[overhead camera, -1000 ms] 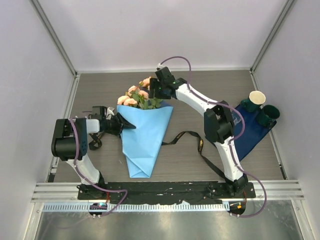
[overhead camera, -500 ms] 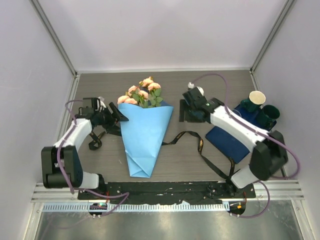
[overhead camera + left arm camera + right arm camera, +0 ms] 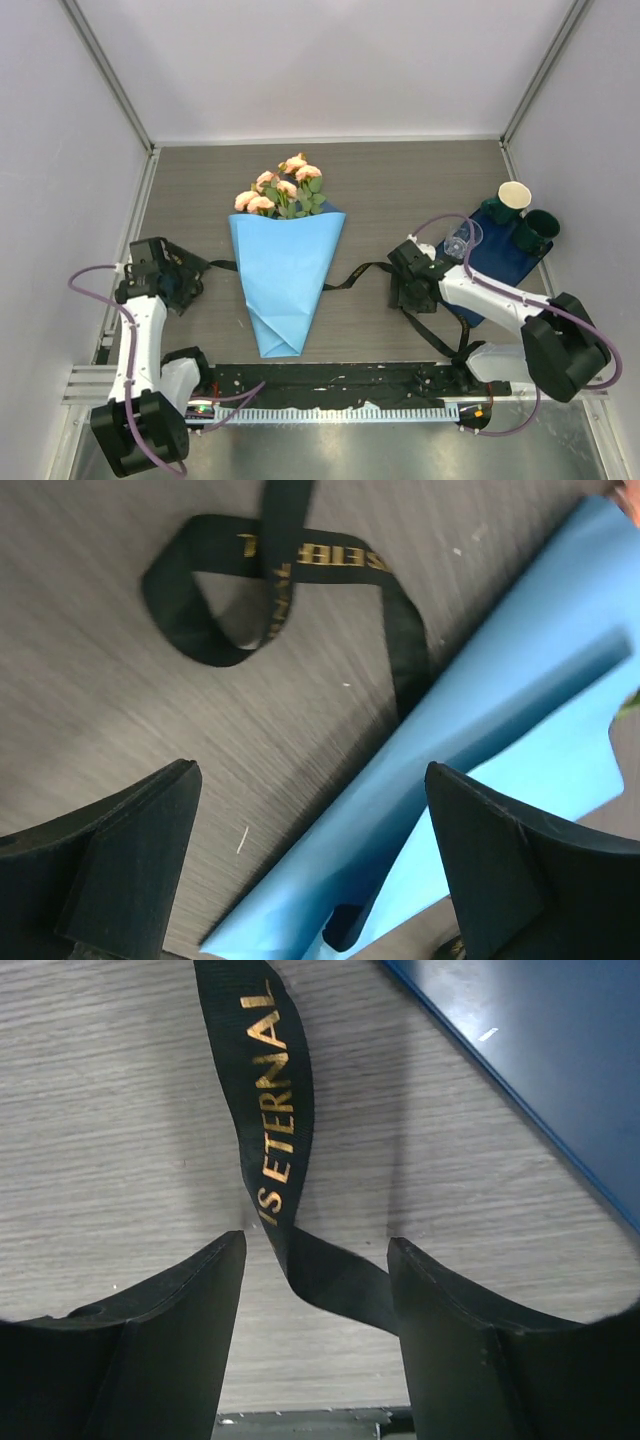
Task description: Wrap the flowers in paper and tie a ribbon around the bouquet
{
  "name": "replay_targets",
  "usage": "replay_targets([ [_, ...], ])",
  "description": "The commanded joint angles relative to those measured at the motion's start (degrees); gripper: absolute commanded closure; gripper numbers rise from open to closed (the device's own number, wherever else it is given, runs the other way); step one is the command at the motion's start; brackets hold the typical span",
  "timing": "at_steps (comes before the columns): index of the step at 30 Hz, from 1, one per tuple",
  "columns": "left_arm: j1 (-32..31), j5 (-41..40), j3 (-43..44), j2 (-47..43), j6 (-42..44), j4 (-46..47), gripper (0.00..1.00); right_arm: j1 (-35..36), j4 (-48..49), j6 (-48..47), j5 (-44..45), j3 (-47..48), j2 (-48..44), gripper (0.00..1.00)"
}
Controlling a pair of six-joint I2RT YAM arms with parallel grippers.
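Observation:
The bouquet lies mid-table: a light blue paper point(image 3: 285, 275) cone with pink flowers point(image 3: 280, 190) sticking out of its far, wide end. The black ribbon point(image 3: 362, 270) with gold lettering runs under the cone and out on both sides. My left gripper point(image 3: 192, 275) is open, left of the cone and apart from it. In the left wrist view, the left gripper point(image 3: 310, 772) frames the paper point(image 3: 500, 710) edge, with a ribbon point(image 3: 270, 580) loop beyond. My right gripper point(image 3: 408, 290) is open low over the ribbon's right stretch. A twisted bit of ribbon point(image 3: 275, 1130) lies between the right gripper's point(image 3: 315, 1243) fingers.
A dark navy mat point(image 3: 500, 265) lies at the right, with a clear cup point(image 3: 462, 240) at its left edge. Two dark green cups point(image 3: 540, 228), one with a cream inside, stand at its far end. The mat's edge point(image 3: 540, 1050) is close to the right gripper.
The left gripper has let go of the cone's left edge, opened wide and drawn back left. The right arm has swung from the flowers down to the ribbon right of the cone.

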Motion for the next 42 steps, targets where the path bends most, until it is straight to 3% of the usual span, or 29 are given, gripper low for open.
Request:
replay_targets([
  [1,5.78,-3.5,1.26,1.34,-7.52,-7.21,0.0,1.16,7.93,3.95,1.55,-1.52,3.46,0.36],
  [4,9.04,-4.2,2.14,4.59,-9.64,-9.33,0.0,1.16,12.74,5.27,2.53,-5.03,3.21,0.47],
  [6,10.1,-6.66,1.7,5.22,-10.87,-8.11,0.0,1.25,13.9,5.36,2.79,-6.27,1.63,0.79],
  [7,11.06,-8.23,2.05,5.57,-11.48,-8.88,0.0,1.25,14.08,4.75,2.79,-5.92,-0.64,1.0],
  [11,11.69,-16.23,3.72,8.29,-12.63,-8.9,0.0,1.34,13.82,-0.34,-1.41,4.93,-5.06,1.0],
  [12,11.86,-16.51,3.37,8.73,-10.98,-7.41,0.0,1.25,13.82,-0.96,-6.47,7.67,-4.88,1.0],
  [16,11.86,-9.15,2.14,13.12,-6.14,7.24,0.01,2.39,17.93,0.51,-21.58,21.21,0.55,1.0],
  [18,11.6,-5.8,3.53,17.58,-4.64,9.91,0.0,4.57,20.66,2.45,-24.35,27.98,4.76,1.0],
  [21,11.69,-8.49,7.57,22.52,-3.76,7.3,0.0,7.3,29.87,8.94,-29.79,35.37,11.95,1.0],
  [23,11.69,-10.96,8.9,23.41,-2.79,6.58,0.0,10.64,43.3,16.82,-34.46,39.32,16.02,1.0],
  [28,11.69,-12.03,10.66,24.63,-4.46,8.23,0.0,17.76,59.24,23.9,-33.69,51.72,33.74,1.0],
  [31,11.25,-8.61,14.08,30.25,-3.67,8.34,0.0,19.7,58.74,22.77,-31.49,58.49,39.65,0.99],
  [35,10.28,-11.22,22.68,44.39,-3.06,1.84,0.0,19.88,61.1,22.24,-28.5,59.47,42.39,0.99],
  [42,3.27,-19.31,27.97,51.96,-2.26,4.12,0.0,19.88,65.14,23.2,-28.23,60.26,46.26,0.99],
])
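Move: The ribbon's right-hand stretch lies almost between the right fingers, about 1 cm ahead and 1 cm below. From this hand the blue paper's middle is some 30 cm left and 7 cm ahead, the tray about 22 cm right and 10 cm ahead. The ribbon's left end is roughly 9 cm ahead, 11 cm left and 9 cm below the left hand; the ribbon loop lies 2 cm ahead and 7 cm left of that hand, the blue paper 20 cm to its right, 2 cm ahead. The ribbon's right-hand stretch is pinched as the right fingers shut, then lifted about 25 cm and carried some 44 cm left over the blue paper, ending a little farther forward, while the wrist swings the fingers from down to leftward. The left hand, wide open throughout, travels left, first slightly back, then forward, sinking about 8 cm to the ribbon's left end. ##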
